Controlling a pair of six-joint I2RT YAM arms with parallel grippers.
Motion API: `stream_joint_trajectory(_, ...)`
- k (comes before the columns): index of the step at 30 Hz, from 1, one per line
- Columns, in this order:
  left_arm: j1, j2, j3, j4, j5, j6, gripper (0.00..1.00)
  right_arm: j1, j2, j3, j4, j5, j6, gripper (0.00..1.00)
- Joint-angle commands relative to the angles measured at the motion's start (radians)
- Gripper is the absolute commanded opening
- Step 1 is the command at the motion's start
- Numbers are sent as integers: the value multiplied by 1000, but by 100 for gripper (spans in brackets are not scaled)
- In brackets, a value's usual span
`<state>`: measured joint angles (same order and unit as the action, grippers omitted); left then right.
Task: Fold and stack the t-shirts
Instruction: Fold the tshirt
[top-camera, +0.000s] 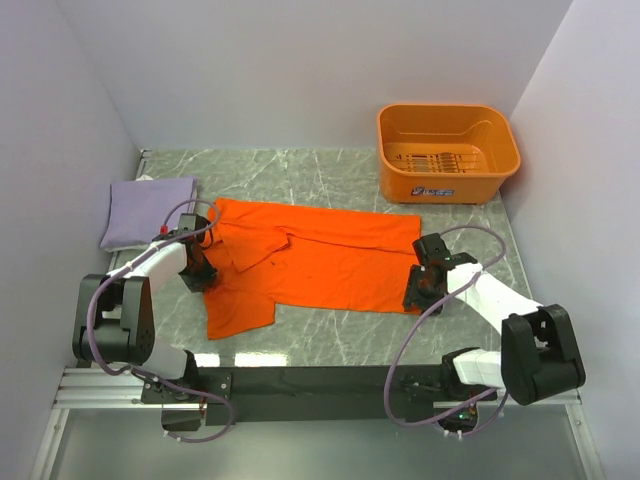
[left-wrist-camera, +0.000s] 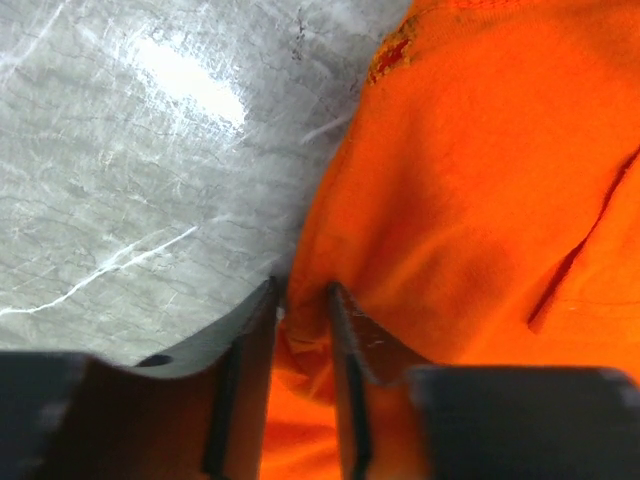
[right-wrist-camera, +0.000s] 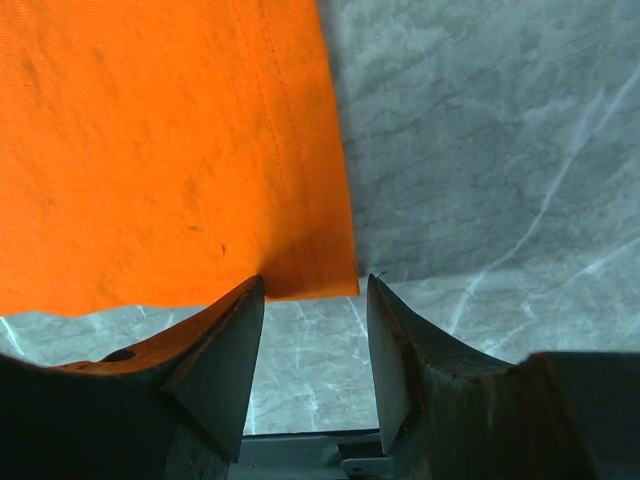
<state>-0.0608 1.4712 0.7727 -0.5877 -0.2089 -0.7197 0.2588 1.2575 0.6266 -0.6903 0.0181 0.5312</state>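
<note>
The bright orange t-shirt (top-camera: 320, 265) lies spread flat across the middle of the marble table, with one sleeve folded in at the upper left. My left gripper (top-camera: 197, 268) is at its left edge. In the left wrist view the jaws (left-wrist-camera: 303, 292) are closing on a bunched fold of the orange cloth (left-wrist-camera: 480, 180). My right gripper (top-camera: 425, 287) is at the shirt's near right corner. In the right wrist view it (right-wrist-camera: 315, 285) is open and empty, with the corner of the cloth (right-wrist-camera: 160, 150) just ahead of the fingertips. The lavender t-shirt (top-camera: 147, 211) lies folded at the far left.
A rigid orange plastic basket (top-camera: 447, 152) stands at the back right corner. White walls close in the table (top-camera: 330, 175) on the left, back and right. A black rail (top-camera: 300, 380) runs along the near edge between the arm bases.
</note>
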Motion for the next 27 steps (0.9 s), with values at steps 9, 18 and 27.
stream_joint_trajectory(9,-8,28,0,-44,-43,-9,3,-12,37,-21,54,9,10,35)
stream_joint_trajectory(18,16,-12,17,-66,-40,-3,1,-16,-46,8,9,49,16,0)
stream_joint_trajectory(27,53,-71,97,-139,22,20,1,-49,-93,77,-29,29,4,0)
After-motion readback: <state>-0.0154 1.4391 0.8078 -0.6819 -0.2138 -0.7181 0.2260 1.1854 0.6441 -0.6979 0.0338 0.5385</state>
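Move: The left fingers straddle the orange t-shirt's left edge at the near shoulder, the cloth right at the hand point and about 1 cm below. The near sleeve's middle lies some 8 cm back and 9 cm right of that hand, the purple folded shirt some 17 cm ahead and 13 cm left. For the right hand the near hem corner is about 1 cm right, level fore and aft, 1–2 cm below; the orange basket stands about 36 cm ahead and 9 cm right. Both hands pinch the orange shirt: the left shuts on the shoulder edge where it stands, the right sinks just under 1 cm and shuts a moment later on the near hem corner. Each then rises with its grip kept, the right some 2.5 cm from its lowest point while edging about 1 cm forward, the left about 1 cm up, 1 cm to its left and slightly back. ##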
